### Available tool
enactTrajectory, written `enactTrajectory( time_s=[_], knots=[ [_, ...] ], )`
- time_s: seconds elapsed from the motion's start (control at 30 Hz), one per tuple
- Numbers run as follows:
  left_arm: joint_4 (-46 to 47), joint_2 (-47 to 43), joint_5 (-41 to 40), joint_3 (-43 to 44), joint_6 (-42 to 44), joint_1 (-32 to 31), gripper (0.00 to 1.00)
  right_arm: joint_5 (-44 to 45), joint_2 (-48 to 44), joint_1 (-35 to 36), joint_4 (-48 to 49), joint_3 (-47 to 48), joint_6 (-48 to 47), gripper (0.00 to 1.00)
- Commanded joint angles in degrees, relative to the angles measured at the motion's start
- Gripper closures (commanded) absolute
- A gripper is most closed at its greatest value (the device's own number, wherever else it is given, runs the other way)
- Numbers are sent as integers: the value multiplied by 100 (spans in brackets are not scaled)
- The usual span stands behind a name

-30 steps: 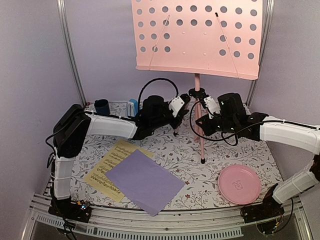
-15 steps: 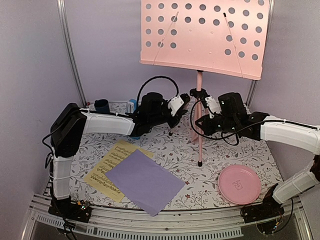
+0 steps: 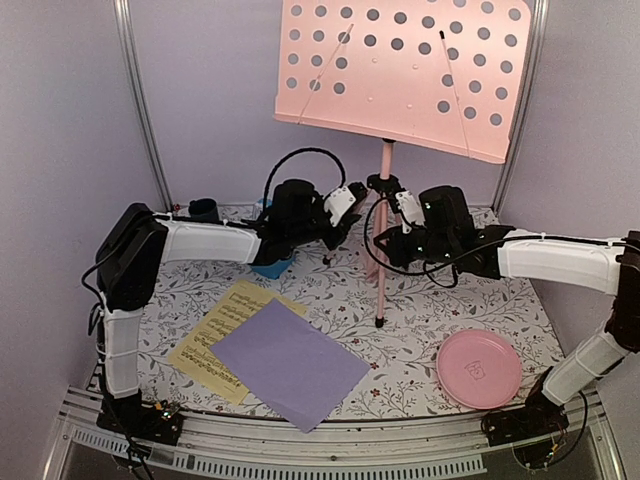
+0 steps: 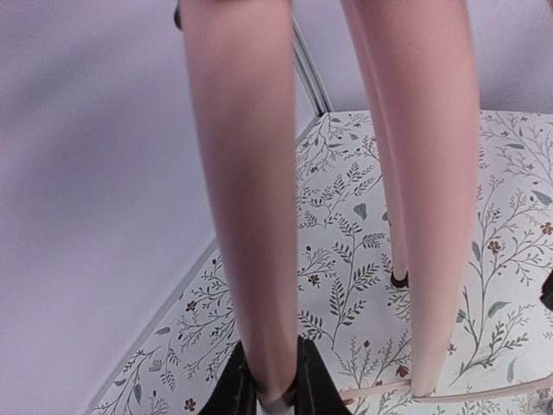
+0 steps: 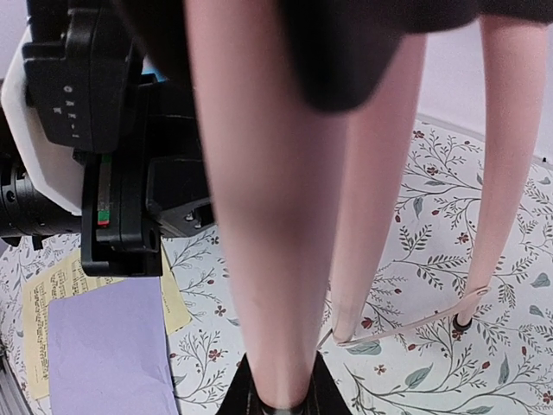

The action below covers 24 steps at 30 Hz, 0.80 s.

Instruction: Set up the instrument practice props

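Observation:
The pink music stand's perforated desk (image 3: 400, 70) stands high over its pole (image 3: 385, 190), tilted a little. My left gripper (image 3: 335, 215) is shut on one tripod leg (image 4: 259, 259), which runs up from between the black fingers (image 4: 238, 389). My right gripper (image 3: 390, 235) is shut on another leg (image 5: 276, 259). The front foot (image 3: 380, 322) is near the floral table. A lavender sheet (image 3: 290, 362) lies over a yellow sheet (image 3: 215, 335) at the front left. The blue metronome (image 3: 272, 268) is mostly hidden behind my left arm.
A round pink plate (image 3: 478, 368) lies at the front right. A small dark blue cup (image 3: 205, 210) stands at the back left by the wall. Metal frame posts (image 3: 140, 100) and lavender walls close in the back and sides.
Both grippers have shifted left with the stand's legs in them. The front foot has slid left and the desk now tilts more.

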Motion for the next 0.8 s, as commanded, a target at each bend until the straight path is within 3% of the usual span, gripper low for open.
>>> enactTrajectory(
  time_s=[0.0, 0.1, 0.2, 0.37, 0.6, 0.77],
  knots=[
    [497, -97, -888, -115, 232, 600, 97, -128, -144, 199, 165, 288, 100, 93],
    [635, -135, -868, -224, 160, 604, 90, -173, -175, 221, 157, 284, 111, 84],
    [690, -178, -801, -332, 106, 602, 80, -296, -193, 232, 135, 278, 69, 62],
    [886, -421, -567, -679, 111, 548, 58, -462, -328, 254, 111, 254, 22, 39],
    [1091, -921, -171, -1069, 101, 464, 39, -508, -807, 191, 296, -65, -119, 18],
    [1073, -1366, -90, -1370, -48, 367, 31, -824, -1324, -199, 556, -761, -143, 3]
  ],
)
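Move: My left hand holds the music stand's left leg and my right hand its front leg, both roughly 17 cm above the table. The stand's black hub is some 8 cm right of my left hand, level with it in reach, and 8 cm ahead of my right; it sits about 10 cm above both. The metronome is about 21 cm left of my left hand, no farther out. The plate lies some 22 cm right of my right hand and 19 cm back. I open both hands and let go of the two legs, the right a touch sooner and wider. My left hand goes about 6 cm left towards the metronome, edging out and then back, and lifts 3 cm at the end. My right rises some 6 cm, backing 3 cm towards me off the front leg after a brief drift left. ##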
